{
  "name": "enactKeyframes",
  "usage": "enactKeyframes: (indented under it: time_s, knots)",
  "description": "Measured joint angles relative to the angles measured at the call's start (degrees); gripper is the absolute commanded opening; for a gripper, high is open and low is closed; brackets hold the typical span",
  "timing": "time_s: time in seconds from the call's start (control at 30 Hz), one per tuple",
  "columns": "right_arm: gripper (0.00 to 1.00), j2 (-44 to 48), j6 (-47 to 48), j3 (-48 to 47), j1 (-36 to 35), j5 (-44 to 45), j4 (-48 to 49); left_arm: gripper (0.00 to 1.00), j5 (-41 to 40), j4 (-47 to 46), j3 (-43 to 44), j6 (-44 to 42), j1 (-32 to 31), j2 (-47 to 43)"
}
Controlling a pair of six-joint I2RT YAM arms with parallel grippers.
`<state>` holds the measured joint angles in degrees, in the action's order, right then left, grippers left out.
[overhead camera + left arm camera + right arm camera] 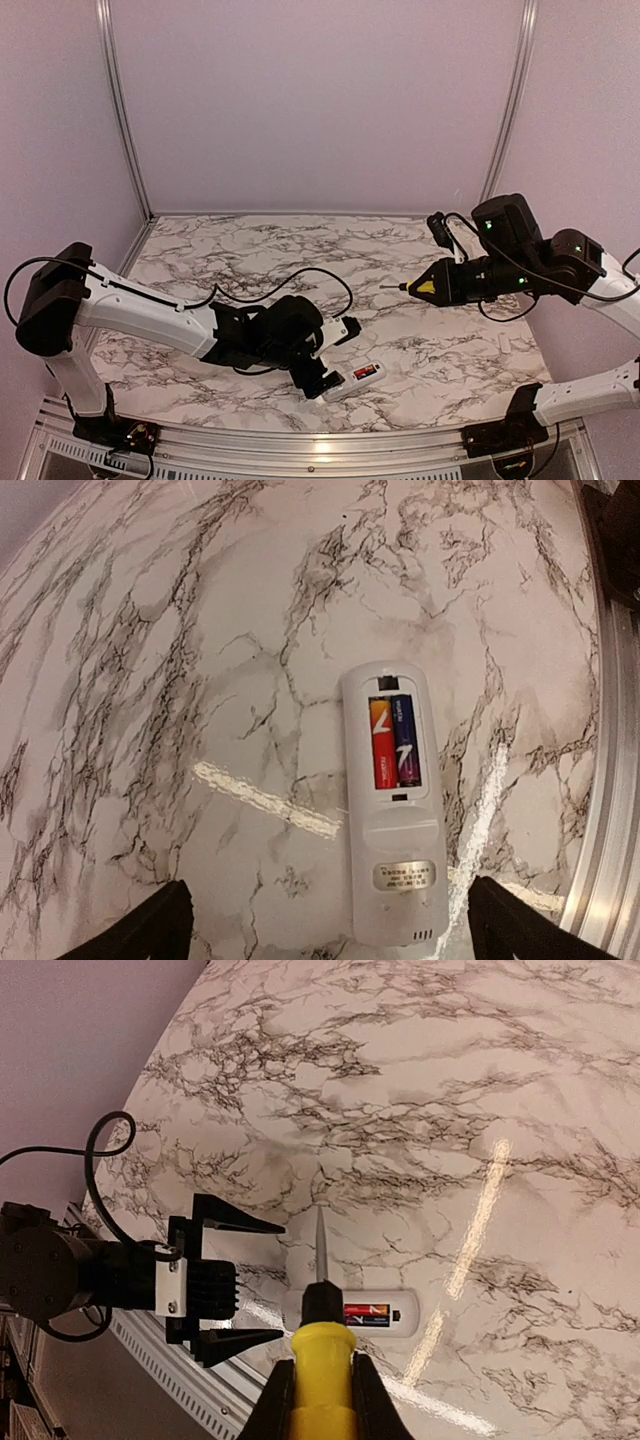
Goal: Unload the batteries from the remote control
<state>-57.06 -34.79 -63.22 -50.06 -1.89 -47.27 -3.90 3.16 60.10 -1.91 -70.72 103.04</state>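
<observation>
The white remote control lies back-up on the marble near the front edge, its battery recess uncovered. Two batteries sit side by side in the recess, one red-orange, one purple. They show as a red patch on the remote control in the top view. My left gripper is open, with the remote's near end just past its wide-spread fingertips. My right gripper is shut on a yellow-handled screwdriver, held in the air to the right of and above the remote, shaft pointing left.
A metal rail runs along the table's front edge, close beside the remote. Walls with aluminium posts close off the back and sides. A black cable loops over the left arm.
</observation>
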Motion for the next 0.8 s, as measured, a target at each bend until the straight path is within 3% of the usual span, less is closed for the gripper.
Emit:
enactKeyframes:
  time_s: [0.4, 0.6, 0.8]
  knots:
    - [0.00, -0.20, -2.12, -0.70, 0.07, 4.07, 1.84, 0.99, -10.05, -4.02, -3.82, 3.61, -0.09, -12.55]
    - [0.00, 2.56, -4.11, -0.04, 0.09, 5.35, 2.69, 0.99, -17.84, -10.29, -12.59, 6.67, -0.09, -19.17]
    - [0.00, 4.44, -5.97, 1.70, 0.11, 6.21, 2.95, 0.99, -17.55, -13.84, -14.95, 7.74, 0.68, -20.00]
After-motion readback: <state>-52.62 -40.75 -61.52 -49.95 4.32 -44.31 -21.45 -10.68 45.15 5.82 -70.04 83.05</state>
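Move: Just off to the right of the open left hand lies the remote control, its middle about 7 cm right, 1 cm ahead and 5 cm below. Its two exposed batteries sit some 9 cm right and 3 cm ahead of that hand, equally low. The screwdriver held in the right hand is roughly 20 cm right, 4 cm ahead and 17 cm above the left hand. From the right hand, the remote is about 15 cm left, 1 cm back and 24 cm below. Backing away from the remote, the left hand first climbs steeply some 8 cm, then sweeps about 6 cm left and a little forward, slowing to a stop. Its fingers stay wide open and swing up and counter-clockwise by nearly 30 degrees. The right hand keeps its grip on the screwdriver and eases 2 to 3 cm up and right, away from the remote. ##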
